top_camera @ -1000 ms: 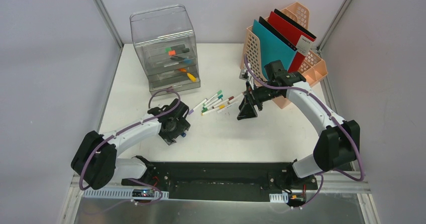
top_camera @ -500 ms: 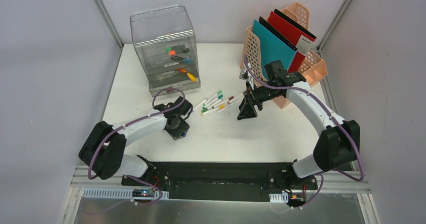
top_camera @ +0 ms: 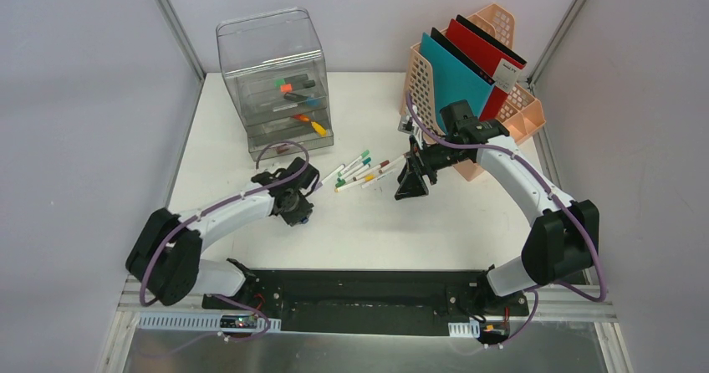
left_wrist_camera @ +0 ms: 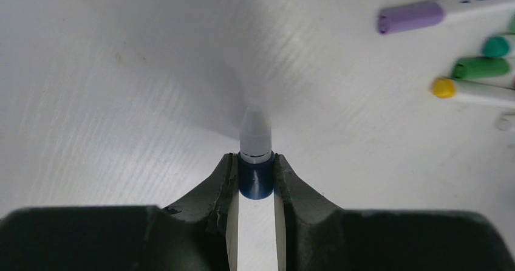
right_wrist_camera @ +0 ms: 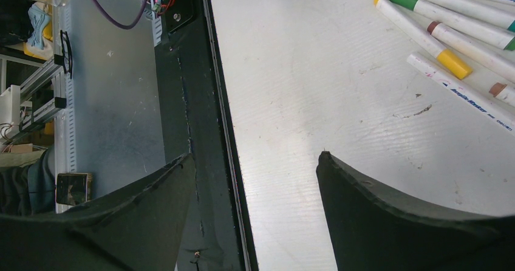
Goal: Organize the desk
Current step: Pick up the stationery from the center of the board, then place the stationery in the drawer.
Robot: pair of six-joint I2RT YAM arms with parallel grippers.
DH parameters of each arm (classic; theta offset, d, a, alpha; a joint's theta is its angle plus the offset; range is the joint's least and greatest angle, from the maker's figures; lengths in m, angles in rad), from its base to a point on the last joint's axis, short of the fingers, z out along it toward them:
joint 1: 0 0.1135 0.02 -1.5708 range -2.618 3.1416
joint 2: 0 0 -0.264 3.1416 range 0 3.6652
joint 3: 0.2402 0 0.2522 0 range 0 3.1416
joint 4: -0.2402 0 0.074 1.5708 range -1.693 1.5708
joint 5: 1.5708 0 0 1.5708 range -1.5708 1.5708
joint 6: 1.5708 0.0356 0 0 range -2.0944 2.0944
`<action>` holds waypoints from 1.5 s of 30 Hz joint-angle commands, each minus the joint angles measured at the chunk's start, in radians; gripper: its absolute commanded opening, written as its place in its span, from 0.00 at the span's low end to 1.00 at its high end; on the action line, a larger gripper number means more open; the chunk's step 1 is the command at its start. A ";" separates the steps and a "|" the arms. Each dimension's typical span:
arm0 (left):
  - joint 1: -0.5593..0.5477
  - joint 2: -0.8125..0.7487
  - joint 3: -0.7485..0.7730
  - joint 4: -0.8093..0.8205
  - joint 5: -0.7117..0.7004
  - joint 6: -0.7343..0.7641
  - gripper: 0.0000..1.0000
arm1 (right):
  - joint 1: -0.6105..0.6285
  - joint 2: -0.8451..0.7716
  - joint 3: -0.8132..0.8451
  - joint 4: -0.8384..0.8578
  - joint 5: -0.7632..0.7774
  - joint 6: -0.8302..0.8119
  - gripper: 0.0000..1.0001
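Observation:
The white desk carries a loose bunch of markers at its middle. My left gripper sits low on the desk left of that bunch, and its jaws press both sides of the blue cap of a white-bodied marker. That marker points away from the wrist camera between the fingertips. Beyond it lie a purple-capped marker, a green-capped one and a yellow-tipped one. My right gripper hangs open just right of the bunch, nothing between its fingers.
A clear drawer unit holding pens stands at the back left. A peach file rack with teal, red and black folders stands at the back right. The black rail runs along the near edge, seen too as the dark rail.
My left gripper slid a little forward and to the right along the desk and its jaws closed from wide open onto the blue-capped marker. The right arm has not moved.

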 commanded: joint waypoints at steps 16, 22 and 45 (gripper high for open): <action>0.230 -0.490 -0.118 0.671 0.218 0.566 0.15 | 0.004 -0.050 0.029 0.008 -0.005 -0.029 0.77; 0.344 -0.357 -0.055 0.775 0.294 0.472 0.08 | 0.006 -0.048 0.028 0.010 -0.004 -0.029 0.77; 0.515 0.018 0.183 0.638 0.210 0.134 0.63 | 0.010 -0.051 0.028 0.009 0.003 -0.035 0.77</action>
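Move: The left hand grips the small blue bottle just clear of the table. The clear box's open bottom tray, where it is taken, lies about 21 cm ahead, 3 cm left and 3 cm higher. In the tray, the yellow bottle sits some 25 cm ahead and 4 cm right. The purple marker lies 11 cm ahead, 6 cm right, on the table. From the right hand, the tray is roughly 20 cm ahead, 24 cm left, 13 cm below. Left hand lifts about 16 cm, swings 21 cm forward, tilting up, dips over the tray and opens. ##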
